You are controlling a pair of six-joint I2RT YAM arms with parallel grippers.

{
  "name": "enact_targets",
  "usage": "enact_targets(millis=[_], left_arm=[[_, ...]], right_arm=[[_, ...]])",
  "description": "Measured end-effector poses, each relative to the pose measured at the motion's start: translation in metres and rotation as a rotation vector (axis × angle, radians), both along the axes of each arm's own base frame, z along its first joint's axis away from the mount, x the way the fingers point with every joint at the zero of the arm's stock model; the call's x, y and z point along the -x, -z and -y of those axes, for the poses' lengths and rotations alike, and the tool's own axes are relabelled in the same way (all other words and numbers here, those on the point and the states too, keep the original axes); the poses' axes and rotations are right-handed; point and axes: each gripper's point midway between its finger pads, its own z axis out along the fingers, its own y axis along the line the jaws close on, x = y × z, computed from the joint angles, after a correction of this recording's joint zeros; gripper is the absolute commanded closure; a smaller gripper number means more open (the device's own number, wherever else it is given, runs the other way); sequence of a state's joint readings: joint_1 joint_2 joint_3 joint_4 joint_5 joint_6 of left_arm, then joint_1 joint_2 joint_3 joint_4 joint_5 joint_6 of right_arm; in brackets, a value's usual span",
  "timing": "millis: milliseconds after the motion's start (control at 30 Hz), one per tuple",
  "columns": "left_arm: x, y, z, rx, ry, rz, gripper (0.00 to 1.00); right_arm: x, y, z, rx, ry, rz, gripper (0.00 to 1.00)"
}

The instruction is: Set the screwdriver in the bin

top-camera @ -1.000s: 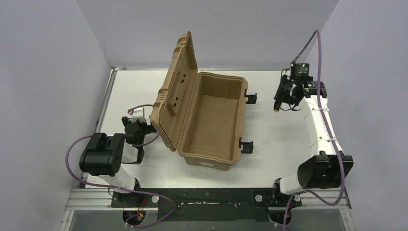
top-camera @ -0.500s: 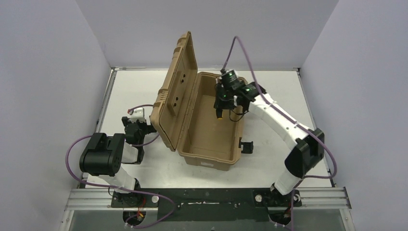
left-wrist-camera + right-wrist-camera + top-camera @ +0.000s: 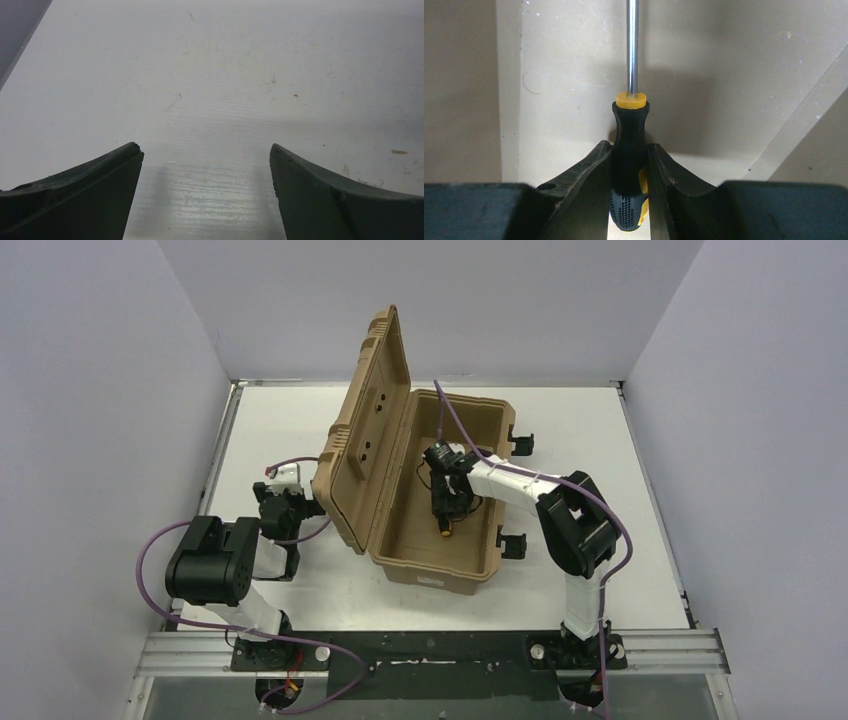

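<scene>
The tan bin (image 3: 487,418) stands mid-table with its ribbed lid (image 3: 365,430) raised on the left. My right gripper (image 3: 445,512) reaches down inside it and is shut on the screwdriver (image 3: 629,150). Its black-and-yellow handle sits clamped between the fingers (image 3: 589,175), and the metal shaft points away over the bin's tan floor (image 3: 574,100). The yellow end of the screwdriver's handle shows just above the bin's floor. My left gripper (image 3: 205,155) hovers open over bare white table, left of the bin, with nothing between its fingers.
Black latches (image 3: 522,441) stick out from the bin's right side, a second one (image 3: 513,543) nearer me. The left arm (image 3: 215,570) is folded close behind the raised lid. Grey walls enclose the white table (image 3: 600,540).
My right arm has swung from the far right of the table over the bin's rim and down into the bin, carrying the screwdriver. The left arm has not moved.
</scene>
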State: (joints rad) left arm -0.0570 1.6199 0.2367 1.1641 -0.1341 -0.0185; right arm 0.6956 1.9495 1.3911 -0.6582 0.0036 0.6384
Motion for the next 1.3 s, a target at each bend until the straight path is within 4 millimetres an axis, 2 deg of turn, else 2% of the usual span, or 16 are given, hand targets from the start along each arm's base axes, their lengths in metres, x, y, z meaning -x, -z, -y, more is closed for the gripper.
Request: enact_targets(millis=[67,167,200,400,433,500,567,700,833,933,1067,1100,1167,1200,1267,1300], left_arm=[[0.000,0.000,0.000,0.000,0.000,0.000,0.03],[0.000,0.000,0.000,0.000,0.000,0.000,0.03],[0.000,0.000,0.000,0.000,0.000,0.000,0.03],[0.000,0.000,0.000,0.000,0.000,0.000,0.03],[0.000,0.000,0.000,0.000,0.000,0.000,0.03],[0.000,0.000,0.000,0.000,0.000,0.000,0.03],[0.000,0.000,0.000,0.000,0.000,0.000,0.03],[0.000,0.000,0.000,0.000,0.000,0.000,0.03],[0.000,0.000,0.000,0.000,0.000,0.000,0.03],[0.000,0.000,0.000,0.000,0.000,0.000,0.03],[0.000,0.000,0.000,0.000,0.000,0.000,0.03],[0.000,0.000,0.000,0.000,0.000,0.000,0.03],[0.000,0.000,0.000,0.000,0.000,0.000,0.03],[0.000,0.000,0.000,0.000,0.000,0.000,0.03],[0.000,0.000,0.000,0.000,0.000,0.000,0.03],[0.000,0.000,0.000,0.000,0.000,0.000,0.03]], right_arm=[[0.001,0.006,0.001,-0.004,0.012,0.002,0.91],[-0.001,0.010,0.001,-0.014,0.033,0.016,0.52],[-0.002,0.010,0.000,-0.019,0.039,0.022,0.46],[-0.006,0.006,-0.005,-0.038,0.053,0.044,0.25],[-0.006,0.005,-0.005,-0.035,0.053,0.046,0.20],[-0.006,0.002,-0.003,-0.022,0.053,0.044,0.01],[-0.010,-0.007,-0.003,-0.013,0.050,0.055,0.00],[-0.025,-0.046,-0.011,-0.038,0.022,0.126,0.00],[-0.043,-0.113,-0.016,-0.112,0.004,0.255,0.00],[-0.050,-0.164,-0.009,-0.168,0.005,0.350,0.00],[-0.058,-0.214,0.025,-0.220,0.045,0.457,0.00],[-0.066,-0.223,0.048,-0.223,0.088,0.492,0.00],[-0.067,-0.237,0.085,-0.219,0.143,0.556,0.00],[-0.066,-0.241,0.101,-0.216,0.167,0.583,0.00],[-0.060,-0.245,0.148,-0.184,0.240,0.649,0.00],[-0.057,-0.244,0.165,-0.169,0.270,0.668,0.00]])
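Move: The right gripper is already inside the bin, still pinching the screwdriver's handle, the tool's middle some 5 cm ahead. The middle of the bin floor lies about 4 cm ahead and 2 cm below. From this hand the near latch is some 12 cm right, 7 cm back and 8 cm up; the far latch 14 cm right, 12 cm ahead and 8 cm up. From the left gripper, the floor's middle is about 31 cm right, 3 cm back and 4 cm down. Ease the right gripper down about 1 cm to the bin floor, then open it fully to let go of the screwdriver handle. Lift straight out some 25 cm, drifting forward, and near the top swing right past the latch side of the bin, tilting the fingers up towards forward by about 40 degrees. ##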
